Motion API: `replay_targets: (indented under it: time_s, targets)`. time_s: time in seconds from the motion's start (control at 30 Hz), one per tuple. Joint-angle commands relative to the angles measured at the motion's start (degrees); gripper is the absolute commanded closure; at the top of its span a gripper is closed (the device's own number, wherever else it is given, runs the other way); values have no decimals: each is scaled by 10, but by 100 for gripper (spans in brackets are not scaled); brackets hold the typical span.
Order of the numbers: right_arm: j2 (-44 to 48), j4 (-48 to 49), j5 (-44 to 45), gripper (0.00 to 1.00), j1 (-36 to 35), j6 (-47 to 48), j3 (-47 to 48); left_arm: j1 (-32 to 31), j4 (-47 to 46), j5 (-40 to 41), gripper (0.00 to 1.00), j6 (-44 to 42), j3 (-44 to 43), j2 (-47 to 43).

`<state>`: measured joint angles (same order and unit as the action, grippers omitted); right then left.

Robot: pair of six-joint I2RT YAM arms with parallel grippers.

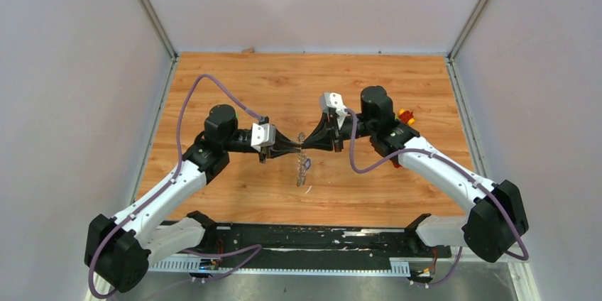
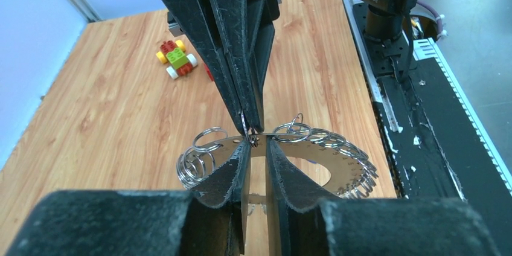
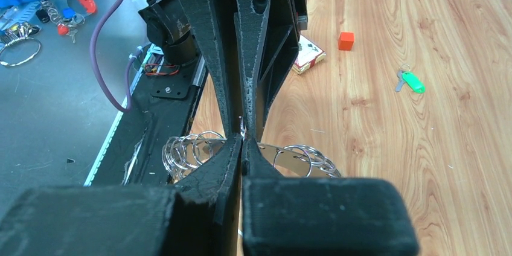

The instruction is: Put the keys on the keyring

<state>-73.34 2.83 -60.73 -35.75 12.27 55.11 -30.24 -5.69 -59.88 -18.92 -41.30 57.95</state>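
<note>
The keyring (image 2: 338,165) (image 1: 304,170) is a flat silver disc with a big hole and many small wire rings round its rim. It hangs in mid-air between the two grippers. My right gripper (image 3: 243,140) is shut on a small wire ring at the keyring's top rim (image 3: 275,151). My left gripper (image 2: 259,142) meets it tip to tip from the other side (image 1: 294,146). Its jaws stand a narrow gap apart, with the rim crossing between the tips. One green-headed key (image 3: 412,81) lies on the wood far from both grippers.
A small brick toy car (image 2: 176,60) stands on the table behind the right arm (image 1: 406,116). An orange cube (image 3: 345,40) and a card box (image 3: 308,55) lie further off. The black rail (image 1: 305,237) runs along the near edge, and loose keys (image 3: 60,14) lie on the bench beyond it.
</note>
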Motion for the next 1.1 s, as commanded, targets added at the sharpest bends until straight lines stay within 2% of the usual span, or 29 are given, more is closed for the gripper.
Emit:
replay_targets:
  time_s: [0.0,0.3,0.47,0.57,0.63,0.77,0.83,0.93,1.07]
  targets:
    - [-6,27,-10,100,4,5,2,1,-35,-11,79,12,3,-3]
    - [-8,30,-13,100,3,4,1,1,-55,-9,88,28,6,3]
    - [-9,32,-14,100,3,3,-1,1,-69,-9,100,41,7,9]
    - [-9,29,-9,100,2,15,-3,1,-64,2,100,56,3,9]
    - [-9,10,3,92,2,43,-2,0,-16,16,100,35,-12,8]
    - [-1,-68,48,75,2,119,14,-25,239,126,100,-115,-105,18]
    - [4,-93,62,63,2,138,19,-35,322,166,100,-147,-149,33]
    - [7,-101,60,59,2,146,23,-43,393,189,100,-159,-200,52]
    - [4,-100,53,61,-2,142,26,-49,399,184,100,-164,-206,53]
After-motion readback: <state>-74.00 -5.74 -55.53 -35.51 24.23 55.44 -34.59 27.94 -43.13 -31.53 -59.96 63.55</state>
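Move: The thin silver ring at the keyring's upper edge lies right at both sets of fingertips: about 1 cm to the right of the left hand's point and about 1 cm to the left of the right hand's, level with each. From the left hand, the middle of the keyring's flat plate is some 3 cm back and 4 cm below, straight under in the sideways sense. The blue tag is roughly 5 cm back, 1 cm right and 5 cm below the left hand. The silver ring, still pinched in the shut right fingers, is taken over by the left ones: they close from a narrow gap while nearly still, and only then do the right fingers open to less than half. The left hand next goes about 2 cm forward, its fingertips tipping down by nearly 20 degrees, as the right hand comes free and sinks about 3 cm and edges forward. ##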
